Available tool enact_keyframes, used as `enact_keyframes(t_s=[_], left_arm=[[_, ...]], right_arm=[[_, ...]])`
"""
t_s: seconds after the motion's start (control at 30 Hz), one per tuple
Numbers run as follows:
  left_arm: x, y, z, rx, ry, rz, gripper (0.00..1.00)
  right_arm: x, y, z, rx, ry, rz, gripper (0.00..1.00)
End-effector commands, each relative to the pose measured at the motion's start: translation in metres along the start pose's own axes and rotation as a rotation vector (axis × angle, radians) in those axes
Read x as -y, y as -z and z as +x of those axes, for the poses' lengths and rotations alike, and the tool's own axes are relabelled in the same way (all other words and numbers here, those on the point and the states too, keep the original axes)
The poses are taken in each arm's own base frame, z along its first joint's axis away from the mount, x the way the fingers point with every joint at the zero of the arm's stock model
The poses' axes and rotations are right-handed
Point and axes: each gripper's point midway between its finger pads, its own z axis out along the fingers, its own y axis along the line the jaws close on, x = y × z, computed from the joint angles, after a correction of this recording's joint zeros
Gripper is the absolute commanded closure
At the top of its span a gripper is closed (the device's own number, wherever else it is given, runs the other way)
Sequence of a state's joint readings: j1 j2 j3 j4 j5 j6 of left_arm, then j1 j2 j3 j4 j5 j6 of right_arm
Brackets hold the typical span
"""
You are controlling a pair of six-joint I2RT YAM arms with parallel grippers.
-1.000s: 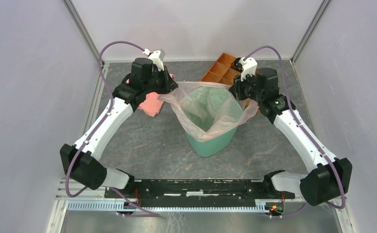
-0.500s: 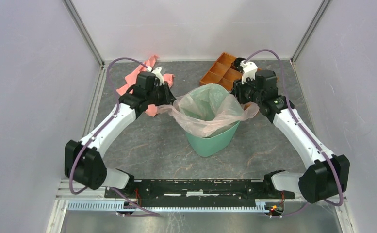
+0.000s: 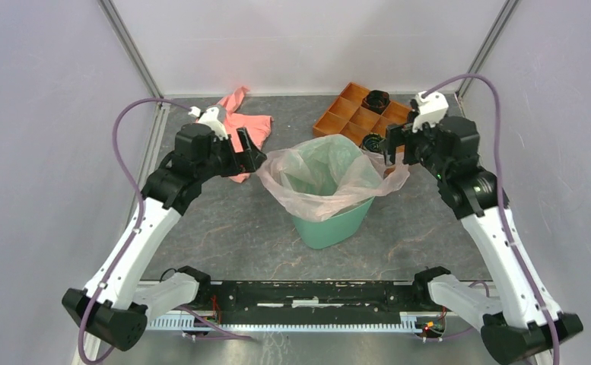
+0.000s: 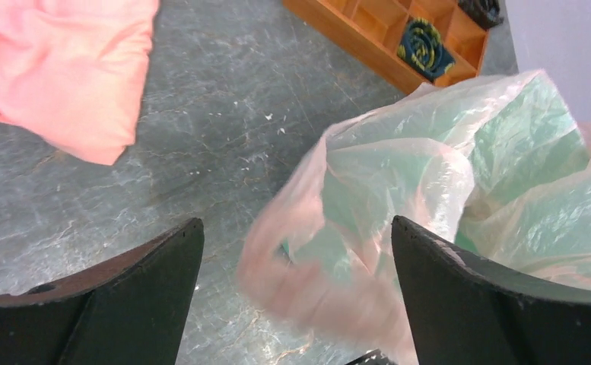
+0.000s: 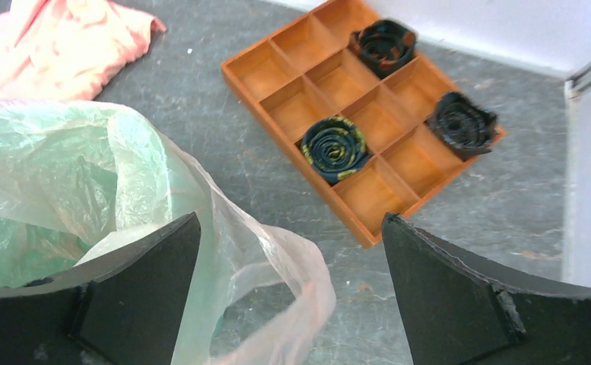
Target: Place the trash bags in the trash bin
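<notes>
The mint-green trash bin (image 3: 330, 223) stands at the table's middle. The translucent pale pink trash bag (image 3: 324, 176) lines it, its mouth draped loosely over the rim on both sides. My left gripper (image 3: 248, 152) is open and empty, just left of the bag's left flap. In the left wrist view the bag (image 4: 398, 198) hangs between and beyond the spread fingers (image 4: 125, 296). My right gripper (image 3: 392, 149) is open and empty, just right of the bag's right flap. In the right wrist view the loose flap (image 5: 277, 281) lies between the fingers (image 5: 467, 296).
A salmon-pink cloth (image 3: 240, 125) lies at the back left, behind my left gripper. An orange compartment tray (image 3: 353, 114) with dark rolled items stands at the back right, close behind my right gripper. Walls enclose the table on three sides.
Both grippers have let go of the bag's mouth and drawn back outward, left to the left, right to the right. The bag has dropped lower over the bin's rim.
</notes>
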State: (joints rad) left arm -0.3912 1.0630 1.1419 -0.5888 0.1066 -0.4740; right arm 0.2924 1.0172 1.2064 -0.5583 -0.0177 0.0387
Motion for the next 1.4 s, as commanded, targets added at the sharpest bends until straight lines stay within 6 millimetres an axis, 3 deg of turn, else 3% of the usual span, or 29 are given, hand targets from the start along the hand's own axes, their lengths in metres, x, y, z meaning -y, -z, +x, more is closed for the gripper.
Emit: enact_keyframes(t_s=[0.0, 0.1, 0.33, 0.53, 0.67, 1.0, 1.13, 1.37], left_arm=[[-0.013, 0.028, -0.017, 0.086, 0.092, -0.111, 0.00], [-0.002, 0.032, -0.006, 0.079, 0.163, -0.034, 0.00], [0.009, 0.027, 0.024, 0.014, 0.240, 0.069, 0.01], [0.019, 0.027, 0.046, -0.041, 0.252, 0.165, 0.36], [0.025, 0.027, 0.066, -0.084, 0.279, 0.239, 0.53], [0.027, 0.023, 0.110, -0.181, 0.342, 0.346, 0.97], [0.022, 0.019, 0.124, -0.199, 0.359, 0.348, 0.98], [0.022, 0.005, 0.152, -0.242, 0.430, 0.404, 0.98]], right_arm=[[0.019, 0.037, -0.022, 0.080, -0.033, 0.113, 0.02], [0.022, 0.048, -0.013, 0.103, -0.105, 0.149, 0.02], [0.002, 0.056, 0.010, 0.141, -0.223, 0.053, 0.02], [-0.016, 0.058, 0.036, 0.102, -0.214, -0.041, 0.08], [-0.023, 0.049, 0.060, 0.082, -0.245, -0.071, 0.21], [-0.042, 0.049, 0.091, 0.026, -0.271, -0.170, 0.73], [-0.050, 0.046, 0.104, 0.021, -0.291, -0.207, 0.88], [-0.065, 0.031, 0.146, -0.041, -0.347, -0.279, 0.93]])
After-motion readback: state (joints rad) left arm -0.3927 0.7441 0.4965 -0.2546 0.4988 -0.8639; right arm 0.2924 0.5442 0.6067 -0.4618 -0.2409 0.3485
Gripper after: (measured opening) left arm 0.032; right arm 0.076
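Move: The near left part of the trash bag's rim lies about 7 cm back, 5 cm right and 7 cm below my left hand. Its near right part is some 8 cm back, 2 cm left and 9 cm below my right hand. The trash bin stands beneath the bag, its middle about 18 cm right and 1 cm back of my left hand. The pink cloth is about 16 cm ahead and 9 cm left of my left hand; the wooden tray is 17 cm ahead of my right hand, 1 cm left. I lift both open hands 2 to 3 cm off the bag, easing outwards, then draw both back and down about 10 cm below their starting height to the bag's near corners. My fingers tip down and the wrists roll some 20 degrees, left hand's left side sinking, right hand's rising, while both grippers close and pinch the rim. ##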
